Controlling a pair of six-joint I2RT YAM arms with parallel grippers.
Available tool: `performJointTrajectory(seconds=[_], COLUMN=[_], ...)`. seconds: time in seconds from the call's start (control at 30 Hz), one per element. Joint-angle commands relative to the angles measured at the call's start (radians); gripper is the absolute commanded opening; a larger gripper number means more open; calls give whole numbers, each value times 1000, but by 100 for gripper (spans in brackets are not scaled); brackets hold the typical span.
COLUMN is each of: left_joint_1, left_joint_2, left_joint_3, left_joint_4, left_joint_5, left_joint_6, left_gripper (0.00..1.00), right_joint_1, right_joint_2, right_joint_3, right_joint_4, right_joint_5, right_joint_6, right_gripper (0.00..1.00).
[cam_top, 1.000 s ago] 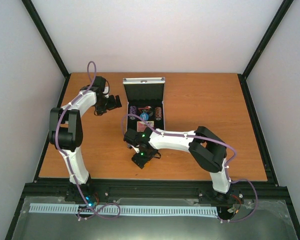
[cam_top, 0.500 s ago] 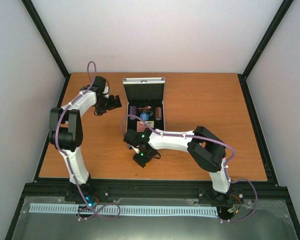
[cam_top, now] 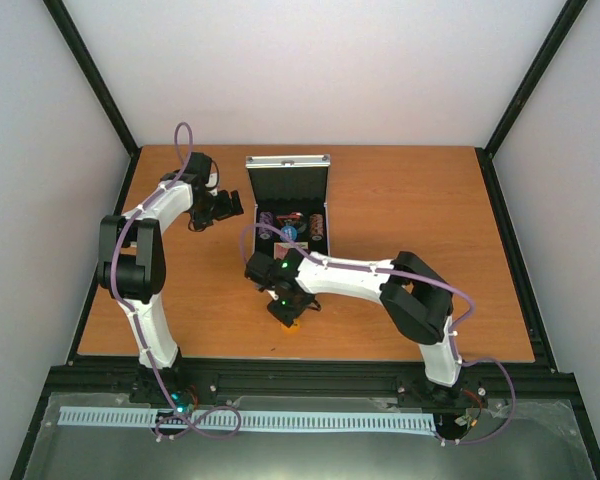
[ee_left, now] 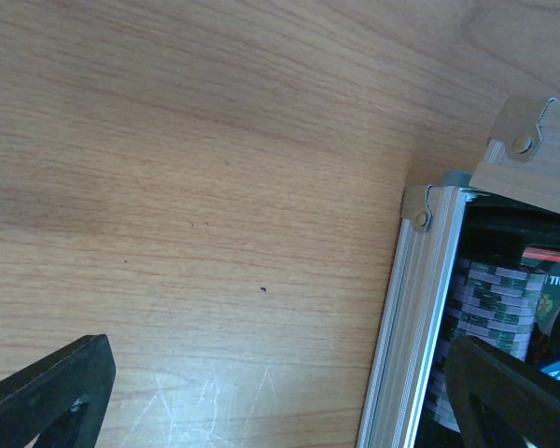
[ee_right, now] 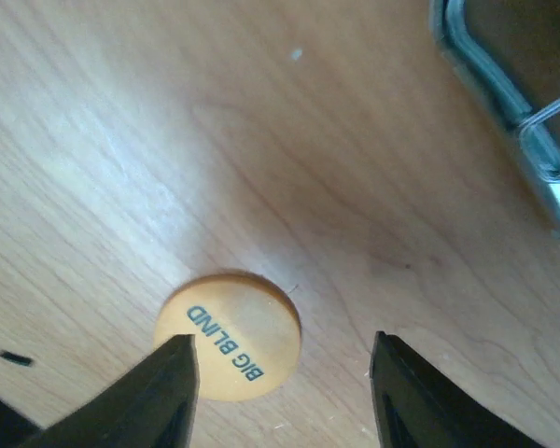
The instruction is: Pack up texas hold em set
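Note:
The small silver case (cam_top: 288, 178) stands open at the table's back middle, with chip stacks (ee_left: 490, 301) and a blue disc (cam_top: 290, 232) inside. An orange disc (ee_right: 229, 336) printed BIG BLIND lies flat on the wood in front of the case. My right gripper (ee_right: 285, 378) hovers over it, open; its left finger (ee_right: 159, 397) overlaps the disc's edge and the right finger stands well apart from it. My left gripper (ee_left: 280, 401) is open wide and hovers over the table to the left of the case, holding nothing.
A corner of the case (ee_right: 532, 140) shows at the upper right of the right wrist view. Bare wooden table (cam_top: 430, 220) stretches to the right of the case. Black frame rails run along the table's edges.
My right gripper has shifted slightly toward the case and its jaws have narrowed. The orange disc now shows at its near side. The left arm has not moved.

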Motion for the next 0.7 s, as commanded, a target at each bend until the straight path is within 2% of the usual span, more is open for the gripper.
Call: performJointTrajectory(seconds=[0.0,0.1,0.17,0.5,0.67], left_joint_1=[3,3,2,2,3], left_joint_2=[-3,-6,-8,-1,8], left_joint_3=[15,15,13,6,14], left_joint_4=[4,1,0,-3,-2], left_joint_5=[-1,-3,-6,-11,-6], left_joint_6=[16,16,16,18,13], left_gripper=[100,100,100,100,100], right_joint_1=[-26,-28,-28,-26,-25], right_joint_2=[-59,-48,-38,7,38], right_joint_3=[63,69,61,-2,-9], right_joint_4=[-38,-46,-44,14,27], right_joint_5=[15,-15,-53,-155,-159], right_joint_6=[-27,-46,-53,-54,-62], right_gripper=[60,72,76,75,75])
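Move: The orange BIG BLIND button lies flat on the table about 2 cm back, 1 cm to the left and 2 cm below my right hand, nearer one half-open finger than the other. The case handle is some 10 cm ahead of that hand and about 1 cm left; the open case's middle is about 24 cm ahead and 1 cm left. From my left hand the button is roughly 30 cm back, 16 cm right and 7 cm below. My right hand opens its half-closed fingers to about three quarters while hopping up some 2.5 cm, a little forward and left. Then I reverse and come down and back, about 2.5 cm each way, tilting the fingertips back some 5 to 10 degrees, so the open fingers straddle the BIG BLIND button from just above. ##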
